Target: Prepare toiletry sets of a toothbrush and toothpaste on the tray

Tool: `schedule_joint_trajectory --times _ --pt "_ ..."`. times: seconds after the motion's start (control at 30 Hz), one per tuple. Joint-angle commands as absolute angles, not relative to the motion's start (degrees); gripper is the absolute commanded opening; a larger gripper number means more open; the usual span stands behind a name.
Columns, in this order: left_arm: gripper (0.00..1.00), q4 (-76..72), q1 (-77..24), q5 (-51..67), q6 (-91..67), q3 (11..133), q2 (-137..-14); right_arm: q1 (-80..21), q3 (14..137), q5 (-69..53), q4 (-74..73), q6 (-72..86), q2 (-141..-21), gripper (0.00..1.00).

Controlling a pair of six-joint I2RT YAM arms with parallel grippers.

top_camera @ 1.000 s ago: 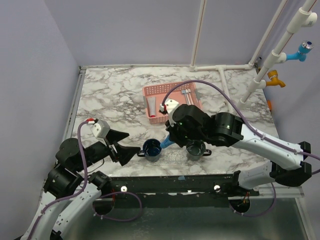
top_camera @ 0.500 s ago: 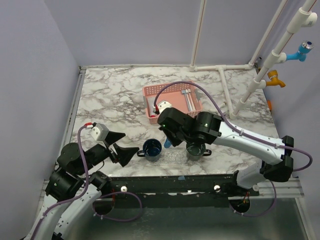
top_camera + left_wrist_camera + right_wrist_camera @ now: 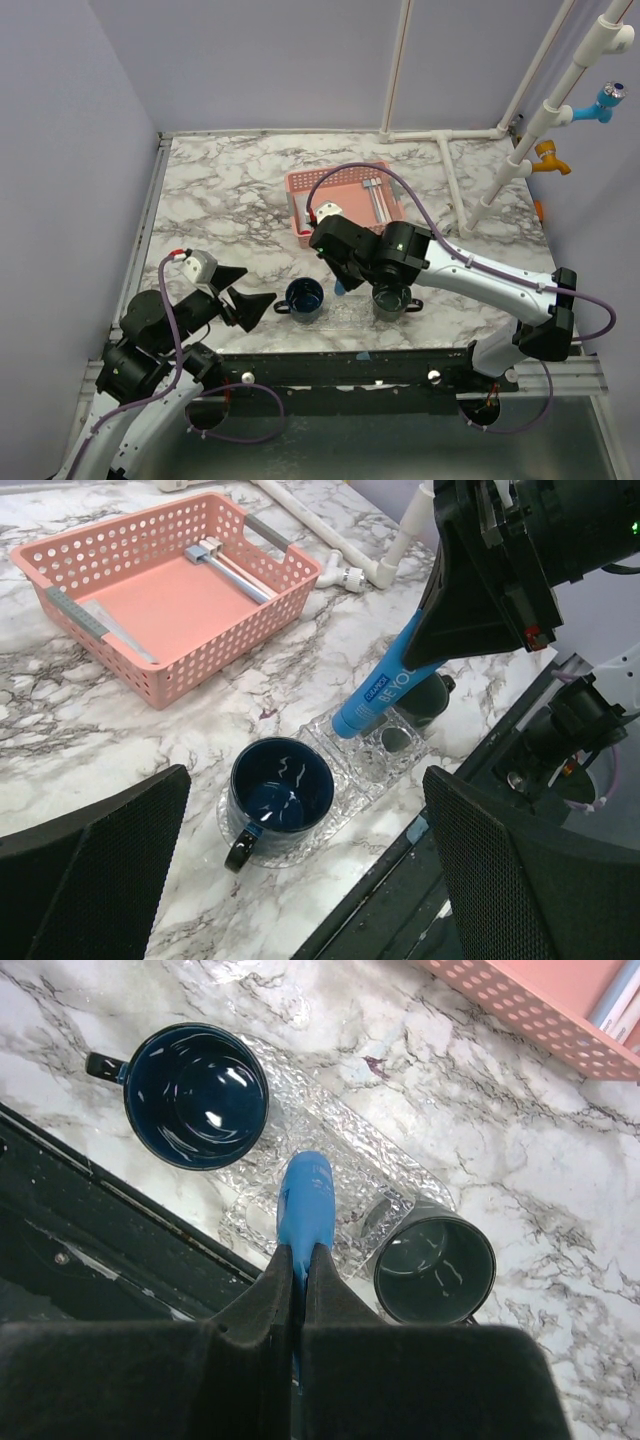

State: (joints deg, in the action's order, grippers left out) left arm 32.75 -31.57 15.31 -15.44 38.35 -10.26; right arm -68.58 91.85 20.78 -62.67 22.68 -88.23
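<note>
My right gripper (image 3: 300,1260) is shut on a blue toothpaste tube (image 3: 305,1205), held steeply with its lower end over the clear tray (image 3: 335,1125). The tube (image 3: 385,685) hangs between the navy mug (image 3: 280,785) and the dark green mug (image 3: 435,1265), both standing on the tray (image 3: 395,755). Left of the navy mug (image 3: 303,298), my left gripper (image 3: 250,303) is wide open and holds nothing. I cannot make out the toothbrush.
A pink lattice basket (image 3: 345,205) sits behind the tray and holds a slim grey-white item (image 3: 225,565) and a flat pale tube (image 3: 110,625). The table's black front edge (image 3: 450,820) runs just in front of the tray. White pipes (image 3: 450,170) cross the back right.
My right arm has moved down and tipped the blue tube steeper, with its lower end still over the tray between the mugs. My left gripper has opened a little wider.
</note>
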Motion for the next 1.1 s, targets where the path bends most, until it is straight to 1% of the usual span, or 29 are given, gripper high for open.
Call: schedule_joint_trajectory --times 0.0,1.07 --pt "0.99 32.08 -31.55 13.45 -15.82 37.71 -8.78 -68.15 90.76 22.03 -62.94 23.73 -88.68 0.0" --pt "0.99 31.77 -31.55 13.07 -15.65 37.27 -8.5 -63.68 78.72 15.3 -49.0 22.95 -90.3 0.0"
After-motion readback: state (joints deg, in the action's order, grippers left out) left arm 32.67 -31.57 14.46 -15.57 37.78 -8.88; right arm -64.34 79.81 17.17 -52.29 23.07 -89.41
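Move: The right hand, already pinching the blue toothpaste, has the middle of the clear tray almost right under it, about 1 cm ahead and 15 cm down. The blue mug stands 8 cm to its left and the green mug 8 cm to its right, both about 1 cm ahead; the pink basket's middle is some 25 cm ahead, 1 cm left. From the left hand the tray's middle is about 5 cm ahead, 15 cm right and 22 cm below. Downward, about 6 cm, the right hand lowers the blue toothpaste towards the bare middle of the clear tray, in between the two mugs, easing some 1.5 cm forward over the second half. The fingers stay shut on the tube, and its free end keeps pointing down with the wrist barely turning; whether that end touches the tray can't be seen. ##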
